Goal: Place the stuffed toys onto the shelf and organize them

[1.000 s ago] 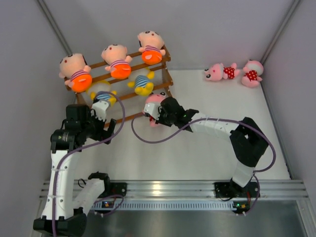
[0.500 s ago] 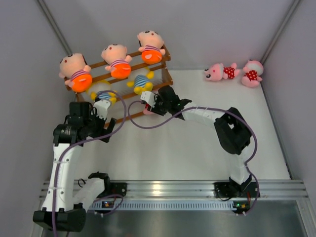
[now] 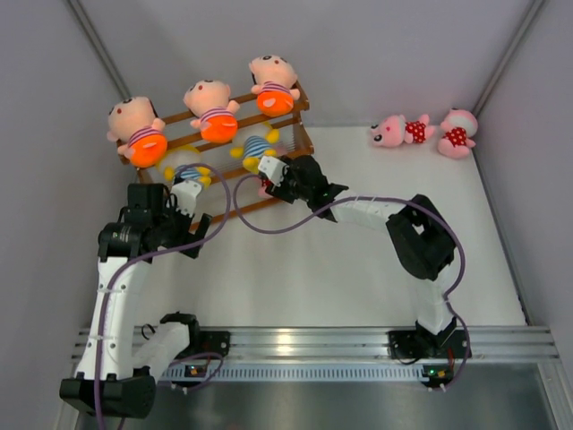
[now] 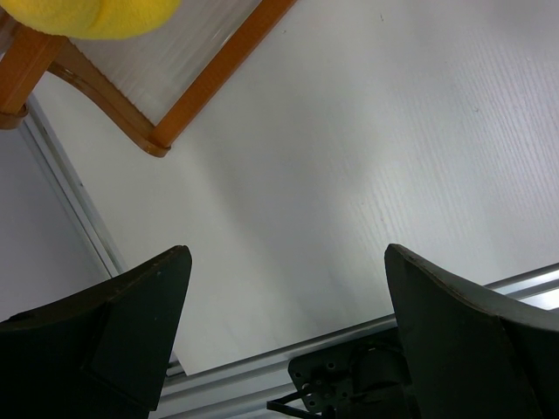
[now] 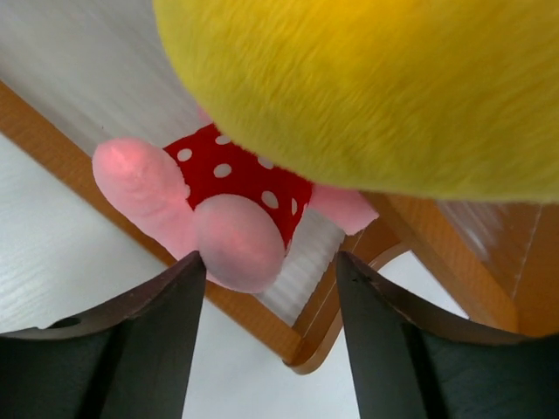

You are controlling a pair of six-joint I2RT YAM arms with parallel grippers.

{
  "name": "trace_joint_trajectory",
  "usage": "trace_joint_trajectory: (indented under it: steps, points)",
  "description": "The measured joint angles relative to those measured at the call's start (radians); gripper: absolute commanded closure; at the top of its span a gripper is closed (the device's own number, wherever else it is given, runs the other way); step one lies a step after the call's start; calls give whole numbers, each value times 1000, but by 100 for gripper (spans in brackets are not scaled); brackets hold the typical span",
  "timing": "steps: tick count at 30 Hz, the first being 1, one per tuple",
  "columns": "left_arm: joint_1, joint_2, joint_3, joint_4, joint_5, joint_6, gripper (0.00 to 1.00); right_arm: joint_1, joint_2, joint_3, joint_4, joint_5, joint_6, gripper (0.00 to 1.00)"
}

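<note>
The brown shelf (image 3: 300, 134) stands at the back left. Three peach dolls (image 3: 212, 112) sit on its top tier and two yellow dolls (image 3: 258, 152) on the middle tier. My right gripper (image 3: 273, 184) is at the bottom tier's right end, nearly hiding a pink doll (image 3: 265, 190). In the right wrist view the gripper (image 5: 269, 262) is open, and the polka-dot pink doll (image 5: 236, 188) rests on the bottom tier (image 5: 253, 310) just beyond the tips, one foot against the left finger, under a yellow doll (image 5: 367, 87). My left gripper (image 3: 190, 231) (image 4: 286, 253) is open and empty before the shelf's left end.
Two more pink dolls (image 3: 398, 130) (image 3: 457, 133) lie on the white table at the back right, near the wall corner. Grey walls close in on the left, back and right. The shelf's left foot (image 4: 153, 144) shows in the left wrist view. Purple cables trail from both arms.
My right gripper has moved up and left to the shelf with the pink doll, which now rests on the bottom tier. My left arm has shifted only slightly.
</note>
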Motion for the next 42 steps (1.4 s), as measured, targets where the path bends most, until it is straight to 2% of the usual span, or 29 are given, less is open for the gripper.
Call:
trace_joint_trajectory:
  steps: [4, 9, 11, 19, 22, 25, 29, 35, 42]
  points:
    - [-1, 1, 0, 0, 0, 0, 2, -1, 0, -39, 4, 0, 5, 27]
    - [-1, 8, 0, 0, 0, 0, 2, -2, -28, -119, -5, -6, 20, 19]
    - [-1, 8, 0, 0, 1, 0, 2, -2, -68, -153, -16, -14, 36, 12]
    - [-1, 8, 1, -1, 4, 0, 2, -7, -344, -198, -114, -58, 129, 9]
    - [-1, 8, 1, -2, 8, 0, 2, -56, -433, -201, -163, -100, 207, 10]
    - [-1, 8, 1, -5, 16, -1, 2, -187, -508, -221, -166, -137, 308, 9]
    - [-1, 19, 4, -9, 26, -1, 2, -472, -515, -198, -185, -148, 468, 9]
    - [-1, 55, 33, -14, 26, -1, 2, -794, -273, 61, -283, -82, 716, 10]
    - [-1, 106, 72, -28, 48, 18, 2, -1070, 27, 271, -320, -46, 1015, 14]
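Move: The standing pink toy at the far right is about 54 cm to the right hand's right, 23 cm farther out and some 9 cm lower; the lying pink toy is 39 cm to the right, 23 cm ahead and just as low. Right at the fingers, the shelved pink toy sits about 4 cm ahead, 2 cm left and 4 cm below, with the yellow toy 4 cm ahead, 3 cm left and 8 cm above. From the left hand, the standing pink toy is some 70 cm right, 46 cm ahead and 16 cm below. The right hand opens its half-open fingers wide and backs out from the shelved pink toy and from under the yellow one, dipping about 4 cm first, then climbing clear of the shelf while still drawing back. It then sweeps fast to the right, roughly 50 cm, and also forward towards the standing pink toy, turning clockwise some 75 degrees and rolling its left side up, and sinks again on the way so that the open fingers point forward and down at that toy without reaching it. ##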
